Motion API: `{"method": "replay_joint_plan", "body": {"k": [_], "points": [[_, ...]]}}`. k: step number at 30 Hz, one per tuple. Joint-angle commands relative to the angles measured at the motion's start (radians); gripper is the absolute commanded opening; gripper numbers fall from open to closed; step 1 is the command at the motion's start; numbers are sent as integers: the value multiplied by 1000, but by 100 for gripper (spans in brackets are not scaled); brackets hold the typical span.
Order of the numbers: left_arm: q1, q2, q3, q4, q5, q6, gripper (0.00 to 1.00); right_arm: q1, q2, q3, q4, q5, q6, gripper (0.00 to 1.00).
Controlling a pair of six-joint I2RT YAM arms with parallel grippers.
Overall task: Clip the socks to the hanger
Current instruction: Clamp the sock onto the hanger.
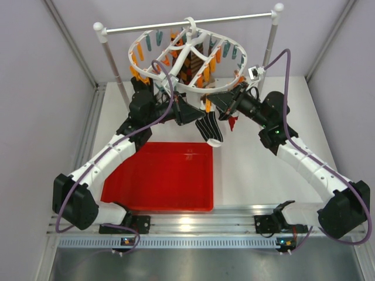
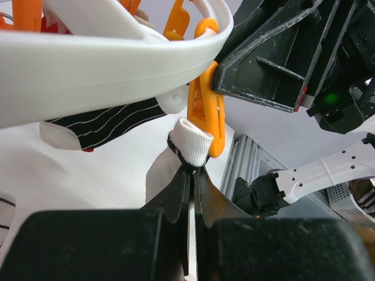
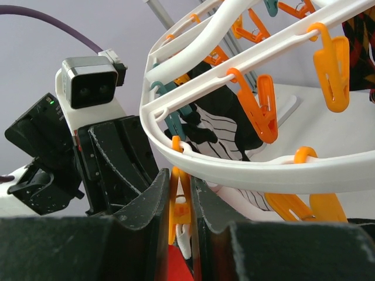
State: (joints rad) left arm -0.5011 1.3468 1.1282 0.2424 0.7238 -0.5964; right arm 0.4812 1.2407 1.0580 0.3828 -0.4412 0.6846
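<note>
The white hanger (image 1: 187,55) hangs from a rod, ringed with orange and teal clips. Both grippers meet under its near rim (image 2: 105,64). My left gripper (image 2: 193,167) is shut on the white end of a sock (image 2: 193,140), which has a black edge. It holds this end up against an orange clip (image 2: 208,114). My right gripper (image 3: 180,178) is shut on that orange clip (image 3: 180,196), squeezing it below the rim (image 3: 246,175). A black striped sock (image 1: 210,127) dangles just beneath the grippers. Another striped sock (image 2: 111,123) hangs under the frame.
A red tray (image 1: 161,175) lies on the table near the left arm. A dark red sock (image 1: 233,122) hangs by the right gripper. The white rod (image 1: 187,23) on two posts stands at the back. Grey walls close both sides.
</note>
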Motion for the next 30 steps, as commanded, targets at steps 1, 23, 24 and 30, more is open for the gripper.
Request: {"method": "replay_joint_plan", "body": {"k": [1, 23, 24, 30], "points": [[4, 2, 42, 97, 22, -34, 0, -4, 0, -4, 45, -57, 3, 0], [4, -81, 5, -159, -55, 193, 73, -6, -61, -18, -94, -57, -22, 63], [4, -112, -1, -198, -75, 219, 75, -4, -85, -26, -132, -41, -28, 70], [10, -259, -91, -428, -150, 426, 96, -6, -217, -111, -235, 5, -92, 92]]}}
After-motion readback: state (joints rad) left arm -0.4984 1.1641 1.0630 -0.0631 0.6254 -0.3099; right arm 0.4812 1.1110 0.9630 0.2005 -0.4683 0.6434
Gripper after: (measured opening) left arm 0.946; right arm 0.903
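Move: Just above and to the right of the left hand, which still pinches a corner of the striped sock's white cuff, is the orange clip, about 3 cm up and 2 cm right; the sock's body hangs some 8 cm straight below. The right hand squeezes that clip's handles, with the cuff about 3 cm under it and 2 cm left. A neighbouring orange clip sits roughly 4 cm ahead and 5 cm right of the right hand, 1 cm lower. Letting go of the clip's handles first, the right hand opens wide while easing back about 1 cm, then sinks about 4 cm, drawing back about 3 cm in all. The left fingers stay shut on the cuff a little longer, then open wide and leave it, going about 4 cm left, 3 cm down and a little back, rolling about 10 degrees. ##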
